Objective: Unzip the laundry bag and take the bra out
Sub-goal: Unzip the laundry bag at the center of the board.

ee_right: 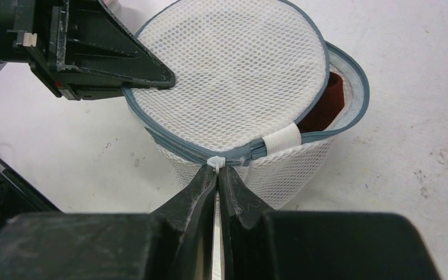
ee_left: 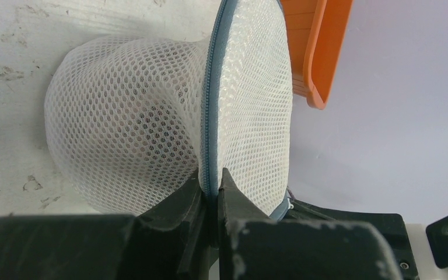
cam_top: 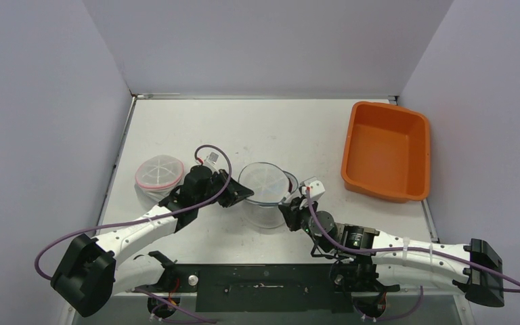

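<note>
The laundry bag [cam_top: 265, 189] is a white mesh drum with a grey-blue zip round its lid, standing mid-table. My left gripper [ee_left: 212, 178] is shut on the zip seam at the bag's left rim [ee_left: 210, 116]. In the right wrist view, my right gripper [ee_right: 217, 170] is shut on the white zipper pull [ee_right: 216, 160] at the near rim. The zip is partly undone on the right. There the lid gapes and dark red fabric, the bra [ee_right: 326, 105], shows inside. The left gripper's fingers [ee_right: 134, 64] also show at the upper left of the right wrist view.
An orange bin [cam_top: 386, 150] stands at the right of the table. A second, flatter mesh bag with a pink rim [cam_top: 159, 172] lies just left of the left arm. Grey walls close in both sides and the back.
</note>
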### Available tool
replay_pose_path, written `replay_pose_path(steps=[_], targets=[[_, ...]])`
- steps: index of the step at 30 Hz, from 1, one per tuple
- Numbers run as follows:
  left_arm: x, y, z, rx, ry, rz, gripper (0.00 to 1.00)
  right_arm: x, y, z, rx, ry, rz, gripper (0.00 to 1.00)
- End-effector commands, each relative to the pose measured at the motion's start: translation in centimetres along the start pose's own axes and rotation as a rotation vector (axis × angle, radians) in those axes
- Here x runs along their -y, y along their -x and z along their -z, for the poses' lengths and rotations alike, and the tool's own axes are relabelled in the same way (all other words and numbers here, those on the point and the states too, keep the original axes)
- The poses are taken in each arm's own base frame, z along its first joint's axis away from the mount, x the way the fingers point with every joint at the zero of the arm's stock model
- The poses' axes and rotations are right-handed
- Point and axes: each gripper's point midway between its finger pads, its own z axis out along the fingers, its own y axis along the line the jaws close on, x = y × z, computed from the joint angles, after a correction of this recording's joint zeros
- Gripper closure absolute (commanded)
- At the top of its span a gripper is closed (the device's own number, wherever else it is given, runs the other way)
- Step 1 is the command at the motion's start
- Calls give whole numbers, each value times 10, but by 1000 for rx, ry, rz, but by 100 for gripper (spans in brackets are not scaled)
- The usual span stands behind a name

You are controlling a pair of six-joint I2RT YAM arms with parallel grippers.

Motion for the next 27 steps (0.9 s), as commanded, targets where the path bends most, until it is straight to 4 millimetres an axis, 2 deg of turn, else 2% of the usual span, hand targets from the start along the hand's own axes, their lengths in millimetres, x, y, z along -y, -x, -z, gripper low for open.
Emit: replay_pose_path(steps=[1,8,9,10,12,13,14,16,19,23,27], targets=[[2,14,2,63,-16,-15,100,18,10,0,52,-95,-35,95],[2,13,3,68,-23,-5,100,20,6,-1,41,-104,-60,95],[2,14,3,72,-26,-2,100,17,8,0,44,-91,-71,89],[3,14,3,76,-32,2,100,14,11,1,46,-76,-88,78],[3,17,5,95,-40,14,100,7,20,4,55,-56,-150,48],[3,19,5,109,-47,22,100,4,26,7,65,-47,-190,37],[3,20,6,122,-56,33,100,1,32,10,78,-31,-236,27],[4,24,8,159,-76,52,100,-5,41,14,100,-7,-338,18],[6,30,11,212,-106,83,100,-7,43,14,112,-10,-503,13],[11,37,21,336,-161,117,100,-15,40,7,128,18,-736,13],[20,33,31,436,-205,112,100,-16,36,-7,136,-6,-807,13]])
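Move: The zipper pull sits between the right gripper's shut fingertips, level with the hand and about 1 cm ahead. From that hand the bag's round lid centres about 6 cm ahead and 5 cm to the left at much the same height; the dark red bra shows in the open gap some 6 cm ahead, 2 cm to the right and 2 cm below. From the left gripper, the pull lies about 8 cm to the right and 3 cm back, roughly level. Draw the zipper pull a last half centimetre or so to the right with the right gripper, then spread its fingers wide to let go and lift about 3 cm, rolling its left side up some 25 degrees while tipping down. Keep the left gripper pinching the bag's rim, and carry it about 2.5 cm left, turning counter-clockwise. ##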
